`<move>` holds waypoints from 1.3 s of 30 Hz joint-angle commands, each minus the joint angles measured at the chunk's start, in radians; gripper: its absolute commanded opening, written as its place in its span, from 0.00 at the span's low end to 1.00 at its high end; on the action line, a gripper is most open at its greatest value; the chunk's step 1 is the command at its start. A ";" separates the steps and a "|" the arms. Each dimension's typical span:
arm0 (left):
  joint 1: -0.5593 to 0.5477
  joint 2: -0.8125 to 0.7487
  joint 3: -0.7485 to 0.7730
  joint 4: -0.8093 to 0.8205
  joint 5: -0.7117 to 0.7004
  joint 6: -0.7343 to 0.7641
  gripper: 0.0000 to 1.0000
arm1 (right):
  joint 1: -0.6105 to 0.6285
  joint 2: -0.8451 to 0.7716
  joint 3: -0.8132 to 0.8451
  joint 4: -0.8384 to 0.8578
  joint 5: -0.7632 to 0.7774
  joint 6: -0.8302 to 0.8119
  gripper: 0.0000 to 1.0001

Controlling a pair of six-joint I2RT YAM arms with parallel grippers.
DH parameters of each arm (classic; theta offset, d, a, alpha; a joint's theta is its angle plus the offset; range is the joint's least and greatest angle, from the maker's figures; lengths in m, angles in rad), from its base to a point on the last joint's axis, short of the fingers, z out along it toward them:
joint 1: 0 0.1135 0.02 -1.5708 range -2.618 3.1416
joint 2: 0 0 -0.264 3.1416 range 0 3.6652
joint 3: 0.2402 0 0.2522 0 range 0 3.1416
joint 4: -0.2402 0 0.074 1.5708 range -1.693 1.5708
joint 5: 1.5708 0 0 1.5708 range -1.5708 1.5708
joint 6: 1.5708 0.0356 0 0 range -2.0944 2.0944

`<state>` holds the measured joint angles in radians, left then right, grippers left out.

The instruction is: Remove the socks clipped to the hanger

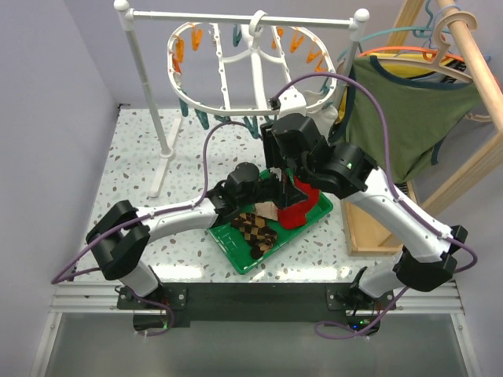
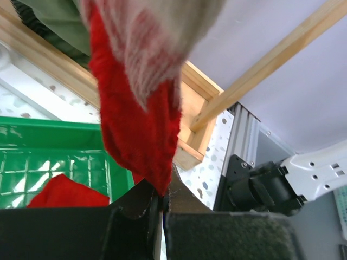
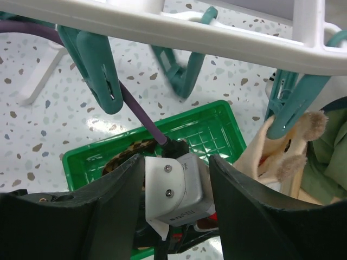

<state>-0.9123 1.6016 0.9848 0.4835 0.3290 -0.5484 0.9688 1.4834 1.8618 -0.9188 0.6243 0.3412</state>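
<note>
The white oval hanger (image 1: pixel 228 86) hangs from the rail, with orange and teal clothespins round its rim (image 3: pixel 217 30). A red sock (image 2: pixel 138 124) with a pale cuff hangs down, and my left gripper (image 2: pixel 162 192) is shut on its toe. In the right wrist view a teal pin (image 3: pixel 293 103) still pinches the cream cuff (image 3: pixel 274 154). My right gripper (image 3: pixel 176 161) is open just under the rim, holding nothing. The green tray (image 1: pixel 314 214) below holds brown checkered socks (image 1: pixel 255 228) and another red sock (image 2: pixel 59 192). From above, both grippers (image 1: pixel 281 191) (image 1: pixel 292 166) crowd over the tray.
An olive-green top (image 1: pixel 401 118) hangs on clothes hangers at the right, beside a wooden frame (image 1: pixel 377 228). The white rail stand (image 1: pixel 165 126) rises at the back left. A purple cable (image 3: pixel 138 111) runs across under the hanger.
</note>
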 commanded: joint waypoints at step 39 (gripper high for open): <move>-0.155 -0.137 0.037 -0.142 0.016 -0.024 0.00 | -0.058 -0.153 -0.065 0.040 0.028 -0.024 0.58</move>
<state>-1.0615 1.5021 1.0355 0.2798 0.2443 -0.5419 0.9386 1.3937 1.8530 -0.9409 0.7322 0.2951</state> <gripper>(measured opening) 0.027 0.570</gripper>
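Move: The clip that still holds the sock's cuff is about 7 cm to the right of the right hand, 4 cm ahead and 2 cm higher. An empty clip hangs 4 cm straight ahead of that hand, 3 cm up, and another 5 cm to its left, 2 cm ahead, 3 cm up; the striped white sock is some 14 cm right, 8 ahead, level. From the left hand, already pinching the sock's toe, the holding clip is roughly 6 cm ahead, 2 right, 15 up. Back the half-open right gripper off the empty clip, up about 5 cm and rightward, then reach forward again and dip a little, turning slightly clockwise, so the holding clip comes between its fingers, 5 cm right of the start. Meanwhile keep the left pinch on the red toe and draw it back some 6 cm, in two pulls, rising slightly. ##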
